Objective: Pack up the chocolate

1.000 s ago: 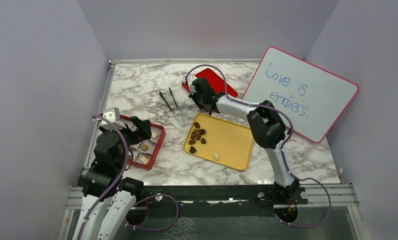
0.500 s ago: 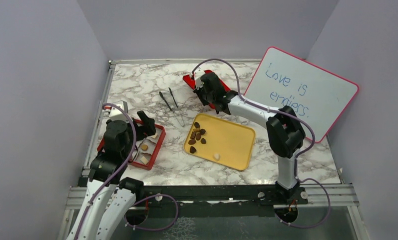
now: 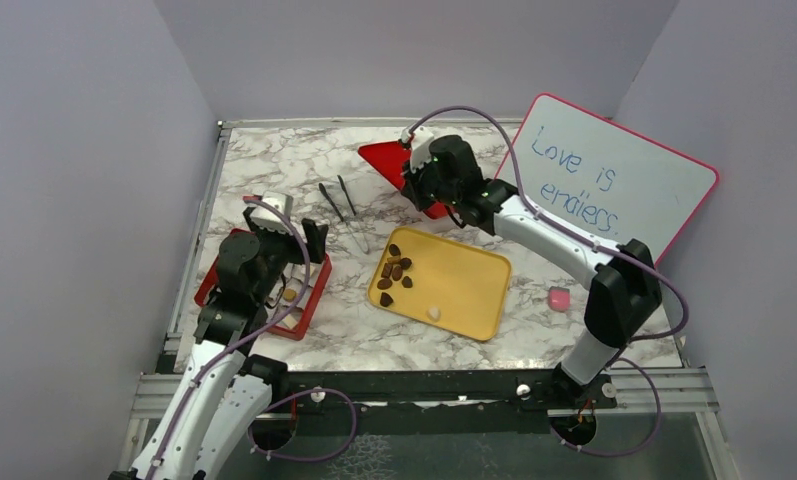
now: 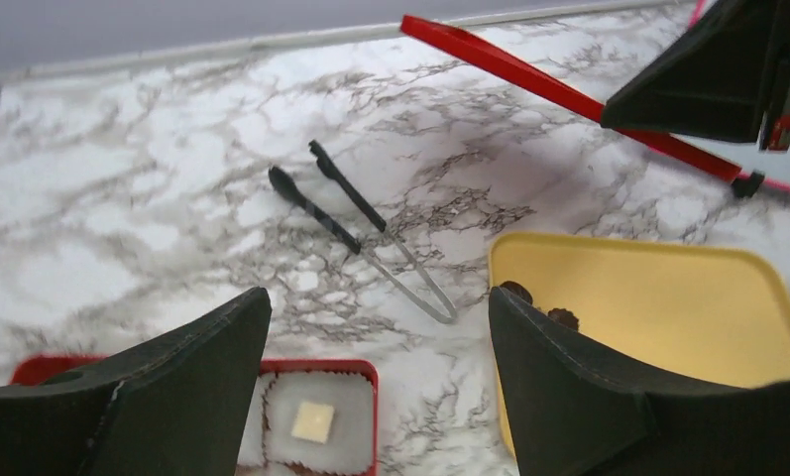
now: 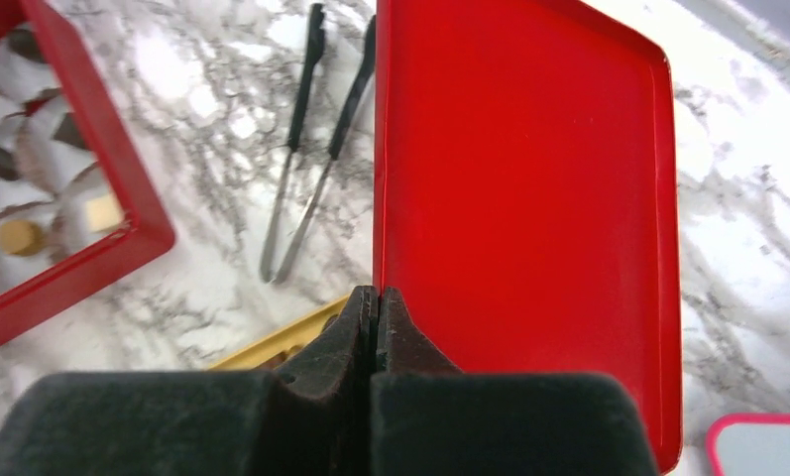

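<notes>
Several dark chocolate pieces [image 3: 394, 270] and one cream piece [image 3: 433, 312] lie on the yellow tray [image 3: 474, 290]. More chocolate sits in the red box [image 3: 212, 283], among it a cream square [image 4: 313, 421] and a tan round [image 5: 19, 236]. My left gripper [image 4: 378, 297] hangs open and empty over the box's far right corner [image 4: 369, 369]. My right gripper [image 5: 376, 297] is shut on the edge of the red lid [image 5: 529, 198], which it holds tilted above the table at the back [image 3: 386, 160].
Black-tipped metal tongs [image 3: 344, 205] lie on the marble between box and lid. A whiteboard [image 3: 604, 185] leans at the back right. A small pink block [image 3: 559, 297] lies right of the yellow tray.
The right arm has moved up, raising the red lid. The left gripper has shifted right over the box. The pink block has come into view.
</notes>
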`<action>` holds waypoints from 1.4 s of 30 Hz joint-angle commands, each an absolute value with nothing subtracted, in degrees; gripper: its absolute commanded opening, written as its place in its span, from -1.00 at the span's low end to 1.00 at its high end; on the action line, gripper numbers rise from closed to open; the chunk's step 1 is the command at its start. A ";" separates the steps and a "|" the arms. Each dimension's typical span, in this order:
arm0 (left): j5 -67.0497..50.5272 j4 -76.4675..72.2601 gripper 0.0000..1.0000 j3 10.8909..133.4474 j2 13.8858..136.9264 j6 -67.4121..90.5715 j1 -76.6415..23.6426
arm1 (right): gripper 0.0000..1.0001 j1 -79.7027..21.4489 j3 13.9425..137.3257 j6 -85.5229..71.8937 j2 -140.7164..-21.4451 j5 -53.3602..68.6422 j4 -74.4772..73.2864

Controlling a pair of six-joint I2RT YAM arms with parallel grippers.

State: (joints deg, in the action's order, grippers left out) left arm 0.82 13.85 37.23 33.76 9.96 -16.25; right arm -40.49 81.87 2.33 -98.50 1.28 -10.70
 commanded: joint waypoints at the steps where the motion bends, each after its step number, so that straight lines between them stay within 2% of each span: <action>1: -17.82 -4.80 0.52 34.07 33.59 -12.73 -16.44 | -0.98 -40.33 79.07 -1.90 -92.21 8.21 -13.42; 7: -34.71 -13.05 0.48 30.45 36.87 -33.47 -16.47 | -0.98 -40.35 77.74 -2.48 -87.47 14.32 -15.54; 10: -37.59 -19.88 0.33 27.49 38.28 -42.05 -16.44 | -0.98 -40.36 78.65 -2.33 -86.83 16.80 -17.69; 12: -40.41 -16.42 0.30 30.58 41.94 -47.18 -16.47 | -0.98 -40.39 78.83 -1.92 -86.25 17.82 -18.43; 15: -44.56 -10.18 0.41 36.60 48.57 -52.86 -16.52 | -0.98 -40.39 79.36 -1.26 -85.92 19.02 -19.61; 24: -48.43 -1.07 0.40 46.36 59.14 -62.61 -17.31 | -0.98 -40.36 81.41 -0.53 -85.07 22.78 -21.32; 29: -48.22 6.55 0.55 48.97 62.21 -67.44 -17.74 | -0.98 -40.35 82.59 -0.53 -85.18 24.12 -21.44; 42: -43.37 10.93 0.20 54.11 69.10 -73.42 -22.24 | -0.98 -40.42 82.58 2.77 -84.59 29.59 -19.51</action>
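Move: The right hand holds the red lid by its near-left edge; the lid's middle is about 6 cm ahead and 3 cm right of that hand, and the yellow tray about 7 cm back, 7 cm right and 20 cm below. For the open left hand the lid lies some 18 cm ahead and 22 cm right, roughly level. The tongs lie about 15 cm ahead, 6 cm right and 22 cm below it, the red box 3 cm ahead, 10 cm left and equally low. The left fingers come around the red lid's near-left edge, one on each face beside the right hand's grip, still partly open; a pinch can't be seen. The left hand gets there by going about 14 cm right and some 5 cm forward, swinging clockwise and rolling its left side up. Meanwhile the right hand keeps its grip, drawing the lid back about 10 cm and up 5 cm while turning counter-clockwise. ##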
